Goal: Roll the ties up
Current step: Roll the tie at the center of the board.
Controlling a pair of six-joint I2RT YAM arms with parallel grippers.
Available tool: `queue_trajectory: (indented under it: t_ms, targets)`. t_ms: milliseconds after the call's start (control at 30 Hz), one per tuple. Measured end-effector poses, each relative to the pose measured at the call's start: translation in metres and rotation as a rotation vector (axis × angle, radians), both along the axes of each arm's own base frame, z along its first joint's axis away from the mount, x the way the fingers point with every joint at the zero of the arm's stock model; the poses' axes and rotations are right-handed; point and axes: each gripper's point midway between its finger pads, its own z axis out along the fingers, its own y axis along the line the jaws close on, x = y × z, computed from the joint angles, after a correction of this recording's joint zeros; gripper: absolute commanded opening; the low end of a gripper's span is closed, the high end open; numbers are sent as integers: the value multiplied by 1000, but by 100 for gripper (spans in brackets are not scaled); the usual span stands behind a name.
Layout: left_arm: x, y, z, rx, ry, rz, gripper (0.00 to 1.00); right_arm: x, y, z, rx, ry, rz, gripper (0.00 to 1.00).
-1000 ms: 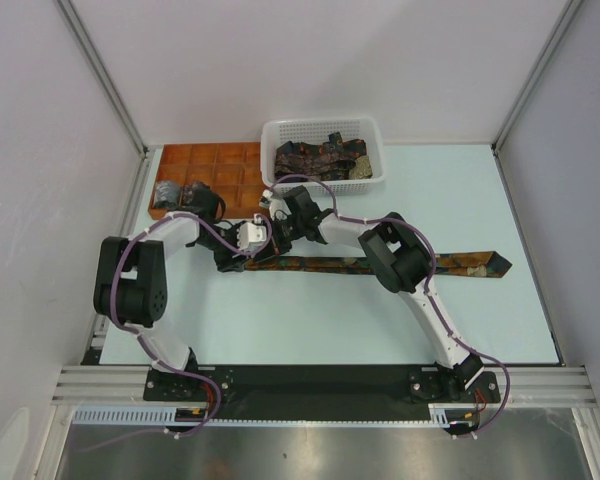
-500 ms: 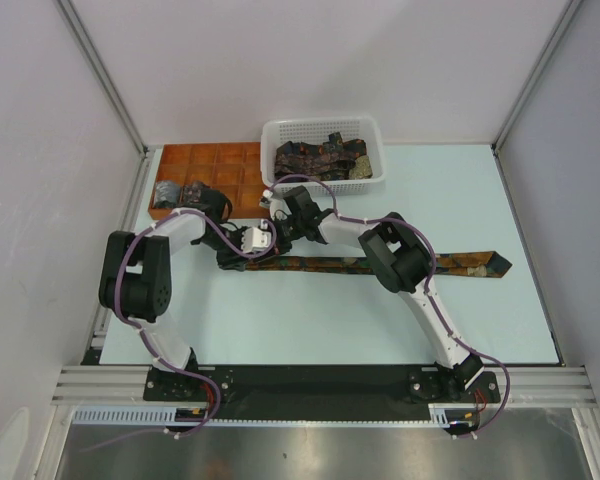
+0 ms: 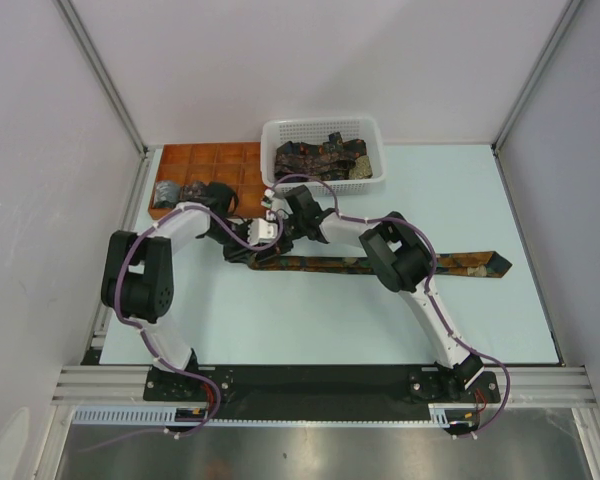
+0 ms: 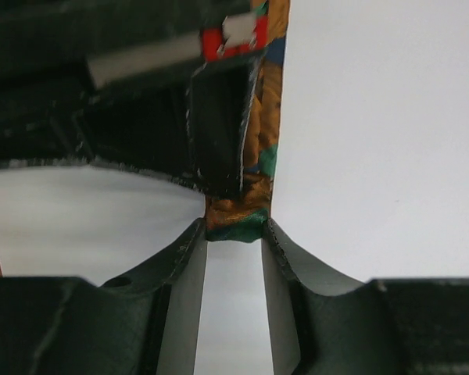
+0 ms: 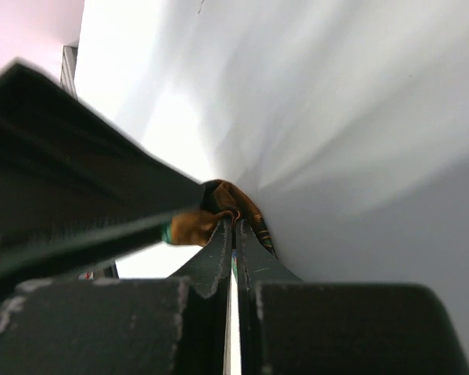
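Note:
One long dark patterned tie (image 3: 460,264) lies flat across the table, its wide pointed end at the right. Both grippers meet at its narrow left end. My left gripper (image 3: 254,251) is closing its fingertips around that folded end (image 4: 236,223). My right gripper (image 3: 280,236) is shut on a fold of the same tie (image 5: 219,201), right beside the left one. Several more ties (image 3: 320,155) lie heaped in the white basket. Rolled tie bundles (image 3: 166,190) sit in the orange-brown tray's front compartments.
The white mesh basket (image 3: 372,130) stands at the back centre. The orange-brown compartment tray (image 3: 205,155) is to its left, just behind my left arm. Grey walls and metal posts close in the table on three sides.
My left gripper has moved slightly right at the tie's narrow end, close against the right gripper. The right arm and the long part of the tie have stayed put.

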Motion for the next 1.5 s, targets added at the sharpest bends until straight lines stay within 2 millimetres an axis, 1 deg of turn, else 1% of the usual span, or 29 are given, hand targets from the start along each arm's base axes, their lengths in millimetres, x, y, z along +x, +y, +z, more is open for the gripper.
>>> queue_trajectory:
  t_ms: [133, 233, 367, 533, 633, 767, 933, 1067, 1167, 1200, 1300, 1500]
  targets:
    - [-4, -15, 0, 21, -10, -49, 37, -1, -1, 0, 0, 10, 1, 3]
    - [-7, -22, -3, 55, -19, -78, 37, -1, -3, -1, 1, 16, 3, 6]
    - [-9, -22, -7, 93, -11, -78, 36, 0, -6, -1, 4, 33, -4, 10]
    - [-9, -18, -16, 129, 5, -68, 35, 1, -13, 0, 5, 61, -16, 14]
    - [-8, -19, -21, 135, 10, -72, 34, 2, -19, 1, 4, 89, -29, 15]
    - [-7, -19, -21, 136, 15, -66, 33, 9, -31, 1, 3, 133, -67, 15]
    - [-6, -20, -21, 138, 27, -58, 34, 17, -38, 2, 8, 159, -101, 12]
    - [-6, -20, -21, 137, 29, -58, 34, 15, -33, 7, 26, 173, -97, 11]
    - [-6, -20, -21, 136, 32, -56, 34, 10, -28, 10, 42, 177, -80, 13]
    - [-6, -20, -21, 136, 35, -52, 34, 8, -26, 12, 48, 178, -73, 19]
    - [-6, -20, -20, 134, 37, -49, 34, 5, -24, 15, 59, 182, -59, 25]
    - [-6, -20, -20, 132, 40, -40, 34, 1, -22, 15, 60, 189, -45, 25]
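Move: The small roll at the tie's left end is pinched at the left fingertips, a couple of centimetres above the board. The flat tie runs off to the right, its middle about 30 cm from the left hand and some 3 cm lower. The brown tray lies roughly 20 cm ahead and 11 cm left of the left hand, the white basket 25 cm ahead and 17 cm right. From the right hand, whose shut fingertips are at the roll's right side, the roll is 2 cm left and 1 cm back. Rightward along the flat tie and then down, about 2 cm each, the left hand carries the roll towards the board, tipping its fingers some 10 degrees steeper and keeping its pinch, then holds still. The right hand backs off right about 3.5 cm and slightly forward, opening its fingers a little, then returns about 1.5 cm left while rising 1.5 cm, opens to a quarter and rolls about 10 degrees, ending beside the roll. ##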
